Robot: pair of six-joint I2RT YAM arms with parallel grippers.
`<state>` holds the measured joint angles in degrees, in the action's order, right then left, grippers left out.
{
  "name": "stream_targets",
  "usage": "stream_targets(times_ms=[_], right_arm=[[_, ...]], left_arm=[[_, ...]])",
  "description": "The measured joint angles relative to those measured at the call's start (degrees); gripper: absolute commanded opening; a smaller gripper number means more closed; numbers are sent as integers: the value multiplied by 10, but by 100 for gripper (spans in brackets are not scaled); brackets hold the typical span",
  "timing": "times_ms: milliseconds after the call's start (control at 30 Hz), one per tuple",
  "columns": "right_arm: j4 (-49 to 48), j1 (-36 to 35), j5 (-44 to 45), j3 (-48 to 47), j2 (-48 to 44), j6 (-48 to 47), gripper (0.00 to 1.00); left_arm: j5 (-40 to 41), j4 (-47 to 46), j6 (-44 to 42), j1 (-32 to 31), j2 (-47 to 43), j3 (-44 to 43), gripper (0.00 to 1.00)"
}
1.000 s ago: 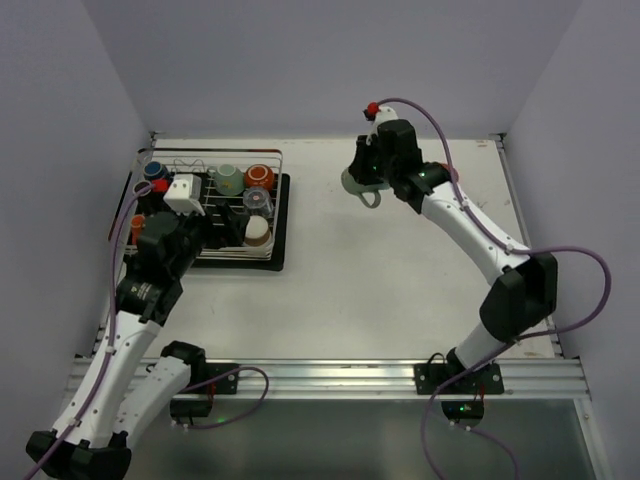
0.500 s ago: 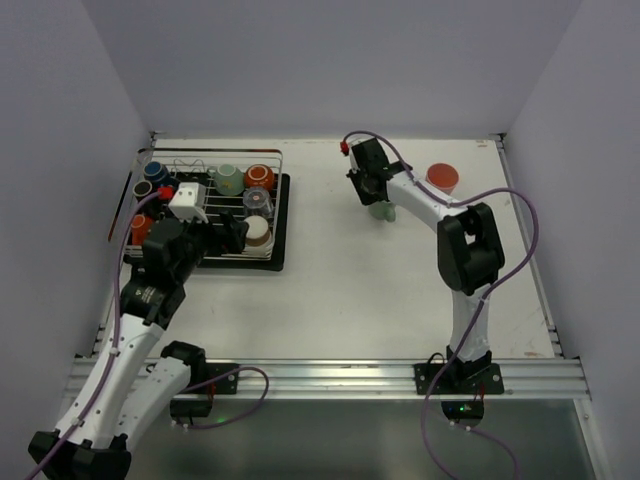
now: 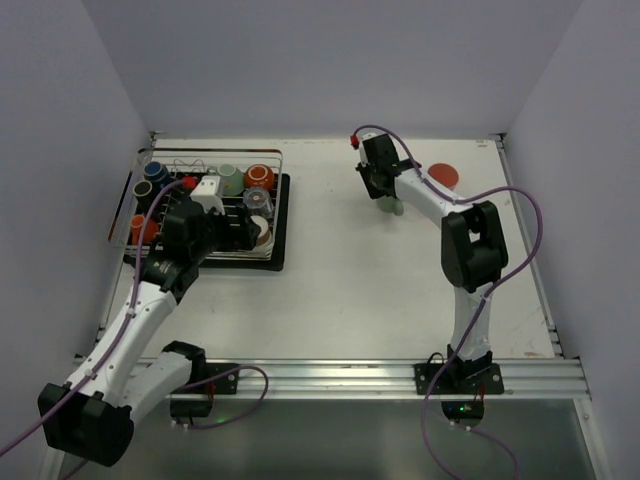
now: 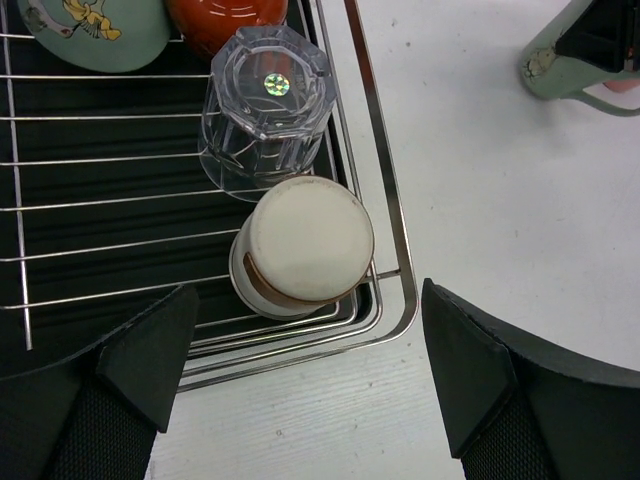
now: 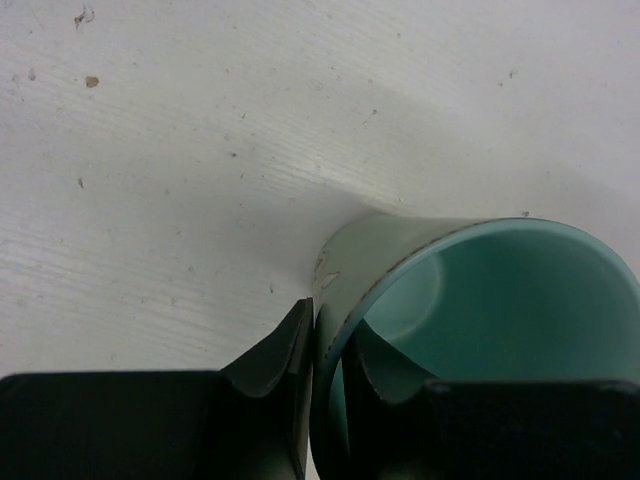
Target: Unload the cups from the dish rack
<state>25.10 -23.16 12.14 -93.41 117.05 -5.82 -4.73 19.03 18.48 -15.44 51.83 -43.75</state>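
The silver wire dish rack (image 3: 279, 190) on its black tray stands at the far left and holds several cups. In the left wrist view an upturned cream and brown cup (image 4: 305, 245) sits in the rack's (image 4: 385, 205) near right corner. A clear glass (image 4: 265, 100), an orange cup (image 4: 225, 12) and a teal mug (image 4: 95, 30) lie beyond it. My left gripper (image 4: 305, 345) hangs open above that corner, empty. My right gripper (image 5: 330, 350) is shut on the rim of a pale green mug (image 5: 480, 300), one finger inside. The mug (image 3: 392, 206) is down at the table; contact is unclear.
A red-orange tumbler (image 3: 443, 177) stands on the table just right of the right gripper (image 3: 380, 188). Blue (image 3: 155, 171), dark (image 3: 143, 188) and orange (image 3: 141, 228) cups fill the rack's left side. Walls enclose the table on three sides.
The right arm swung down and brought the green mug low over the table beside the red-orange tumbler. The left arm moved right, over the rack's near right corner.
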Motion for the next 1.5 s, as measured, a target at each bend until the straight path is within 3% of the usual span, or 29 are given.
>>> stream_targets(times_ms=[100,167,333,400,633,800,1033,1300,1433,1467,1500], right_arm=[[-2,0,1,1,0,-4,28],[-3,0,3,1,0,-5,39],[-11,-1,-1,2,-9,-6,40],[-16,0,-1,5,-16,-3,53],[-18,3,-14,14,-64,19,76],[-21,3,-38,43,-136,54,77],[-69,3,-114,162,-274,125,77],[-105,0,-172,250,-330,170,77],[-110,-13,-193,264,-358,188,80],[-114,-20,-197,266,-366,191,81],[-122,-29,-201,269,-376,197,82]], left_arm=[[-2,0,5,0,18,-14,100],[0,0,10,-3,33,-25,100],[27,1,20,-34,67,-46,100],[43,3,22,-47,76,-50,100],[107,15,35,-82,115,-56,100],[166,25,41,-109,139,-57,96],[220,16,50,-121,159,-57,91],[235,-9,50,-121,203,-57,84],[244,-19,51,-121,216,-57,70],[247,-20,51,-121,216,-57,59],[250,-22,51,-121,216,-57,54]])
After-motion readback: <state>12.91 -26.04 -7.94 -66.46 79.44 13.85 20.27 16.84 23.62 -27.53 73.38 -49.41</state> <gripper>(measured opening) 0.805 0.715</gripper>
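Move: The upside-down white cup at the rack's near right corner lies about 5 cm ahead of the left hand, 1 cm to its right and 9 cm below. Beyond that cup stand the clear glass, some 7 cm farther out, and the orange mug, about 14 cm farther. The green mug's middle is roughly 4 cm right of the right hand and 4 cm below, its wall still pinched; the pink cup stands 5 cm ahead of that hand and 15 cm right. The white cup is taken from above by the left hand, which eases forward and a little right over it, then sinks about 6 cm, turning slightly counter-clockwise, its wide fingers narrowing onto the cup's two sides. The standing green mug's wall is let go as the right fingers open; that hand lifts straight off, then draws back and somewhat left, ending about 14 cm higher, rolled some 35 degrees with its left side up. ##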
